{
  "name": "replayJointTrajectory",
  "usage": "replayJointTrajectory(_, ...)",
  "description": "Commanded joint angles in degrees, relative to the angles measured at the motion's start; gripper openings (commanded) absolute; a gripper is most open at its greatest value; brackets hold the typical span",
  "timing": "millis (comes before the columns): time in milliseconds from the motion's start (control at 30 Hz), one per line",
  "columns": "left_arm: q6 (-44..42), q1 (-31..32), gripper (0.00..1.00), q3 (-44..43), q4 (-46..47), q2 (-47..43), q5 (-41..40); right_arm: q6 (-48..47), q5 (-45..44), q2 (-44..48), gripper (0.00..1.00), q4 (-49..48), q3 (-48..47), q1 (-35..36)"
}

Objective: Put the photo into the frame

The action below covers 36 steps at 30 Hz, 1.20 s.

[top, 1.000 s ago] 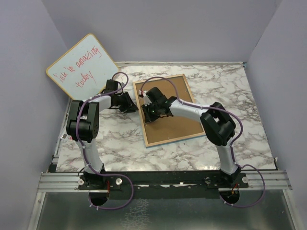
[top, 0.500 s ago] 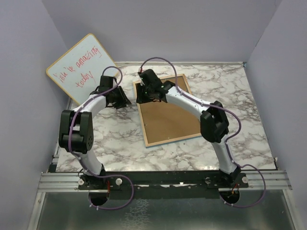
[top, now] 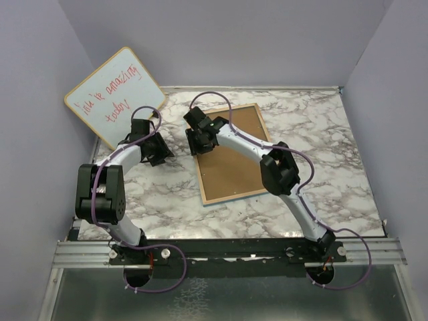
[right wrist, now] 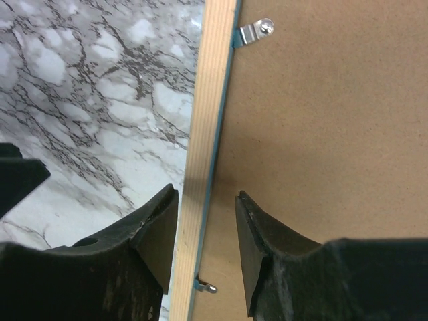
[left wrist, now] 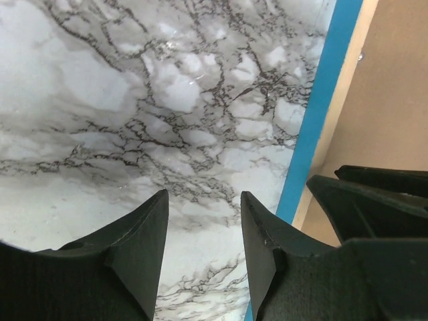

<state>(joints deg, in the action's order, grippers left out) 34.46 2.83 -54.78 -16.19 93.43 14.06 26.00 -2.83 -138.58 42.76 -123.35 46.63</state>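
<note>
The frame (top: 202, 175) lies face down on the marble table (top: 314, 134), its pale wood back up and a brown backing board (top: 234, 160) set in it. The photo is hidden. My right gripper (top: 199, 142) hovers open at the frame's left side; in the right wrist view its jaws (right wrist: 206, 194) straddle the wood rim (right wrist: 204, 120) without gripping it. My left gripper (top: 159, 152) is open over bare marble just left of the frame. In the left wrist view (left wrist: 204, 197) the frame's blue edge (left wrist: 321, 114) runs to its right.
A whiteboard (top: 114, 93) with red handwriting leans at the back left corner. Small metal clips (right wrist: 254, 32) hold the backing board (right wrist: 321, 120) at the rim. Purple walls close in the table on three sides. The two grippers are close together.
Both grippers have opened wider. The right one moved from over the backing board to the frame's left rim. The left one drew back leftward, away from the frame.
</note>
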Motion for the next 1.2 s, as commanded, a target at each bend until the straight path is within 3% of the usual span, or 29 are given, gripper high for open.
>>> replayJointTrajectory(0, 1.15, -0.71, 0.49, 2.24, 1.79, -3.29, -0.51, -0.61, -3.07, -3.48, 0.43, 4.75, -5.05, 1.80)
replayJointTrajectory(333, 2.34, -0.90, 0.56, 3.95, 3.66, -3.68, 0.70, -0.51, -6.74, -5.63, 0.39, 7.25, -5.89, 3.41)
replayJointTrajectory(667, 3.07, -0.90, 0.63, 5.39, 3.83, -2.55, 2.31, 1.53, -4.89, -6.62, 0.18, 10.11, -9.10, 3.59)
replayJointTrajectory(800, 3.64, -0.81, 0.65, 7.33, 6.24, -3.12, 7.16, 2.56, -5.07, -4.02, 0.01, 8.52, -9.09, 3.60)
replayJointTrajectory(1000, 3.17, -0.33, 0.79, 13.17, 11.53, -10.94, 13.19, 4.92, -6.31, 2.50, 0.00, 4.54, -10.29, 3.54)
replayJointTrajectory(1167, 4.90, 0.25, 0.83, 18.29, 17.23, -18.48, 18.64, 7.82, -5.50, 6.21, 0.01, 2.89, -10.38, 3.55)
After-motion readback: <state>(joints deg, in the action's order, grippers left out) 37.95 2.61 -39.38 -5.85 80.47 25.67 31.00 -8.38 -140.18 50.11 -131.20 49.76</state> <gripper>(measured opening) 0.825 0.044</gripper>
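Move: Just under the right fingertips, about 1 cm back, 1 cm left and 2 cm below, is the frame's left edge. A far clip sits roughly 9 cm ahead and 1 cm left of this hand, a near clip some 6 cm back and 1 cm right; the brown backing's middle is 13 cm right and 1 cm back. From the left hand, that edge spot lies about 9 cm right, 1 cm back and 3 cm below, the frame's near-left corner 15 cm back and 13 cm right. Easing back and down about 1.5 cm and slightly left, the right hand closes its half-open fingers across the frame's left edge, pinches the strip from both sides, then lifts it roughly 3.5 cm. The left hand waits, opening, then swings some 4 cm back and 3 cm right towards the nearer part of that edge, dipping slightly before rising, its fingers spread wide. ##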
